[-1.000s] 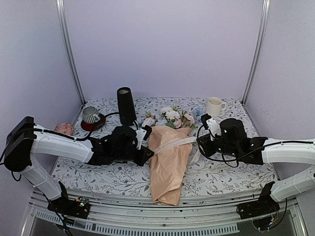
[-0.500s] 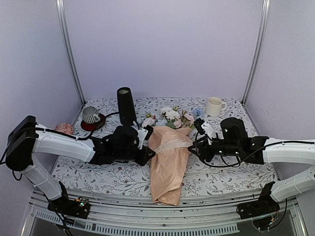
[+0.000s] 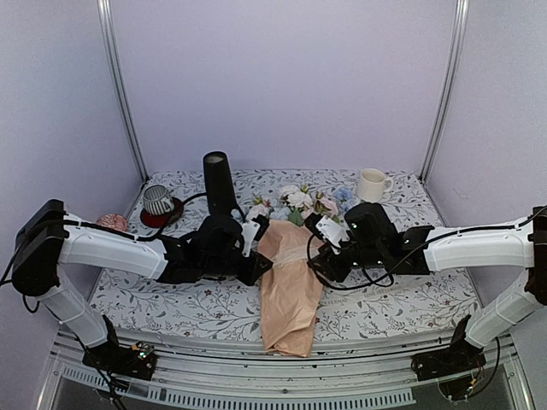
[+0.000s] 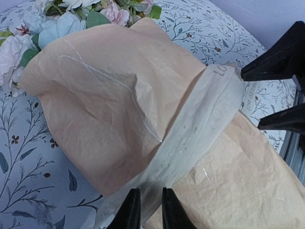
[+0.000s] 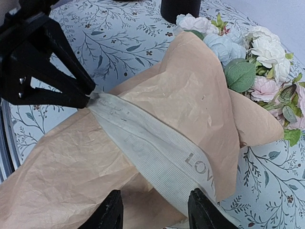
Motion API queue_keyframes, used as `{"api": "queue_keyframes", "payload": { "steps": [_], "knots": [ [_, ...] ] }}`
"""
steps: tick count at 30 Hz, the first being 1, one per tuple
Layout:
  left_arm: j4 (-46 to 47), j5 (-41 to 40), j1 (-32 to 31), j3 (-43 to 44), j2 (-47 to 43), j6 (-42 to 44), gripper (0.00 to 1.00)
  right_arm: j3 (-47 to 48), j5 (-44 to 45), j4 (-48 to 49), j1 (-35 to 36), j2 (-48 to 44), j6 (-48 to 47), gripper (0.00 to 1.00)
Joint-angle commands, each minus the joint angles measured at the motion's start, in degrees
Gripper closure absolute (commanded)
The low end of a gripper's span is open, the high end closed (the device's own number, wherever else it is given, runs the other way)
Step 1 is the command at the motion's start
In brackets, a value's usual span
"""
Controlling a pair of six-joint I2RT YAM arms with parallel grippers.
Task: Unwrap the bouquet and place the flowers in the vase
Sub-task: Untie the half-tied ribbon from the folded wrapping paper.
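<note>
The bouquet [image 3: 292, 286] lies in the middle of the table, its peach wrap [image 4: 109, 95] pointing at the front edge. Its flowers [image 3: 299, 203] face the back. A cream ribbon [image 5: 157, 152] crosses the wrap. My left gripper [image 4: 147, 210] is shut on the ribbon's left end; the right wrist view shows that pinch [image 5: 90, 98]. My right gripper [image 5: 155, 212] stands open at the wrap's right side, its fingers astride the ribbon's other end without gripping it. The black vase [image 3: 219, 184] stands upright behind the left gripper [image 3: 261, 259].
A white mug [image 3: 371, 184] stands at the back right. A striped cup on a red saucer [image 3: 158, 203] and a pink object [image 3: 111, 224] sit at the back left. Purple walls close in both sides.
My right gripper has opened, let the ribbon go slack, and moved left up to the wrap. The ribbon, earlier stretched out to the right, now lies across the paper. The left arm barely moved.
</note>
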Motion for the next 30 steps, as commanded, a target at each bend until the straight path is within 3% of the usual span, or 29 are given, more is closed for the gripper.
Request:
{"api": "queue_keyframes", "payload": {
  "steps": [1,15,23,30],
  "knots": [
    [-0.17,0.33,0.59,0.14,0.55,0.41,0.81,1.42,4.59,-0.89,0.78,0.59,-1.9,0.5],
    [-0.52,-0.77,0.59,-0.85,-1.04,-0.14,0.82,4.31,9.71,-2.58,0.96,4.64,-4.03,0.55],
    [-1.54,-1.84,0.59,0.45,-0.96,0.18,0.82,4.11,7.63,-2.26,1.03,2.09,-4.58,0.94],
    [-1.75,-2.59,0.53,2.0,-0.89,0.24,0.82,0.14,9.33,0.83,1.03,-5.57,-4.45,0.96]
  ]
}}
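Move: About 2 cm ahead of the right hand, 1 cm to its right and 3 cm below lies the right-hand stretch of the ribbon, its loose side. The folded wrapping paper's middle is some 6 cm to that hand's left, 3 cm back and 4 cm below; the flowers lie about 18 cm ahead, 5 cm left and 3 cm lower. The left hand keeps the ribbon's other end; from it that stretch is some 11 cm right, 3 cm ahead and level. Reaching about 2 cm forward and dipping some 1.5 cm to the ribbon beside the paper's right edge, the right hand rolls its left side down slightly, shuts its half-open fingers, then rises roughly 2.5 cm. Whether they caught ribbon can't be clearly seen. The left hand stays nearly still, keeping its pinch on the ribbon's left end. ##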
